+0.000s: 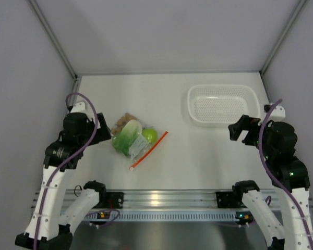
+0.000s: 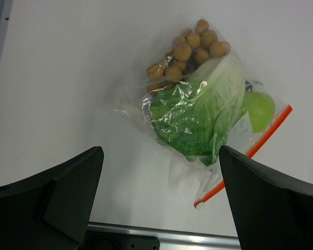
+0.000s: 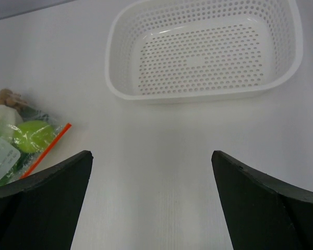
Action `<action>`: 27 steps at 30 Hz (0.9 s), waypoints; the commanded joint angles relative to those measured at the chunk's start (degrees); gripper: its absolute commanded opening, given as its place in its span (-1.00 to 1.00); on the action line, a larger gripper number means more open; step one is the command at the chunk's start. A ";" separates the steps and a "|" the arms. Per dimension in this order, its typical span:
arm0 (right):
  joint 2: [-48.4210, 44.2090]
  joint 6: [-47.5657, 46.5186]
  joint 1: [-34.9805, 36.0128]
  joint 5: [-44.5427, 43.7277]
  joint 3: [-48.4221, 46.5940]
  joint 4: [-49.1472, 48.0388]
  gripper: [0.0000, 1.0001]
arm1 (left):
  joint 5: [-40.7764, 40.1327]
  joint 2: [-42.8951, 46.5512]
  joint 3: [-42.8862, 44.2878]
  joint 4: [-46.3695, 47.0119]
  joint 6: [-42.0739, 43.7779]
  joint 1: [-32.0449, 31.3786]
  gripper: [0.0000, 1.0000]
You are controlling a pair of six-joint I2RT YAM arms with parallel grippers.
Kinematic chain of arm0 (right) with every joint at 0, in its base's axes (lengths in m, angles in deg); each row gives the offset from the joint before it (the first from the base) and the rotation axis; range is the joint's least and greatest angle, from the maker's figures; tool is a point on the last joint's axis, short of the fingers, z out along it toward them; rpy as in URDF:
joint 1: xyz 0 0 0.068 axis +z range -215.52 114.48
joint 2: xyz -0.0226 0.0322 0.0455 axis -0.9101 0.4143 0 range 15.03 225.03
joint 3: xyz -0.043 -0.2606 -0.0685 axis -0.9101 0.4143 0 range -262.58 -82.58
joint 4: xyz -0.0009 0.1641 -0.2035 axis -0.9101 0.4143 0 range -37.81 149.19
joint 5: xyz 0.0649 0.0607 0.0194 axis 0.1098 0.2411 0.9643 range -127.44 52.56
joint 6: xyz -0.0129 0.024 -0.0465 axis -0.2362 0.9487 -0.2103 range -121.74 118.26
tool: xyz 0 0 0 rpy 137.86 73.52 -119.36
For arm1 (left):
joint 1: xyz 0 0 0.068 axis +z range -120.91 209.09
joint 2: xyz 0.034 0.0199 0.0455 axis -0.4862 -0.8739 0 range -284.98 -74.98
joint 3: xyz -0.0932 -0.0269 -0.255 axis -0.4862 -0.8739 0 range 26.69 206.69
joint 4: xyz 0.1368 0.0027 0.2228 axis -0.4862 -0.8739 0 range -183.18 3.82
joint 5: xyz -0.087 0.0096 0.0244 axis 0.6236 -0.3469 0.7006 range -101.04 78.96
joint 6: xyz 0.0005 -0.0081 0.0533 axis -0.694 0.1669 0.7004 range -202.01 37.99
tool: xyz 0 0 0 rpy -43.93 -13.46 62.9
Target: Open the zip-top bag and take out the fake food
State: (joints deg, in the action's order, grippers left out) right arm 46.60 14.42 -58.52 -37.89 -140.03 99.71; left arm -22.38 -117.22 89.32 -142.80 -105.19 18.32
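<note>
The clear zip-top bag (image 1: 135,140) lies on the white table left of centre, its orange-red zip strip (image 1: 149,150) along its right edge. Inside it I see the fake food: leafy lettuce (image 2: 198,112), a lime-green fruit (image 2: 258,110) and a brown cluster of balls (image 2: 190,49). My left gripper (image 1: 105,128) hovers just left of the bag, open and holding nothing. My right gripper (image 1: 239,131) is open over bare table to the right, well apart from the bag (image 3: 18,140). In the left wrist view the bag (image 2: 198,104) lies ahead of the fingers (image 2: 68,182).
A white perforated basket (image 1: 223,103) stands at the back right, also in the right wrist view as the basket (image 3: 203,49) just beyond the fingers. Grey walls enclose the table on three sides. A metal rail (image 1: 167,198) runs along the near edge.
</note>
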 commanded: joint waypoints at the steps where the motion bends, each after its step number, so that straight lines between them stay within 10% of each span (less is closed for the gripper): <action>1: 0.24 0.27 0.29 4.14 -0.47 -2.62 0.99 | 5.79 -3.37 2.67 2.21 2.35 -1.97 0.97; 27: -1.07 0.54 0.29 7.04 2.26 -2.70 0.99 | -30.85 -28.32 -1.64 1.95 -9.34 -51.27 0.97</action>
State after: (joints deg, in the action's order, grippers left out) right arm 46.43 15.38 -58.52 -30.85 -138.06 98.58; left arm -47.18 -142.49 87.72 -142.23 -111.33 -30.13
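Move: The middle of the bag's red zip strip lies about 14 cm to the right of the left gripper, 3 cm ahead and some 24 cm below. Beyond the strip are the green apple, 14 cm right and 11 cm ahead, and the lettuce, 4 cm right and 9 cm ahead; the brown balls are about 19 cm ahead and 1 cm right. From the right gripper, the strip's middle is roughly 31 cm left, 3 cm ahead and 26 cm down. Swing the left gripper about 14 cm to the right towards the red zip strip, sinking some 8 cm on the way. Roll its left side up and turn it clockwise, each by about 25 degrees, and tip the fingers a little further down, jaws staying wide open. Let the open right gripper ease 2 cm left, then wait. ##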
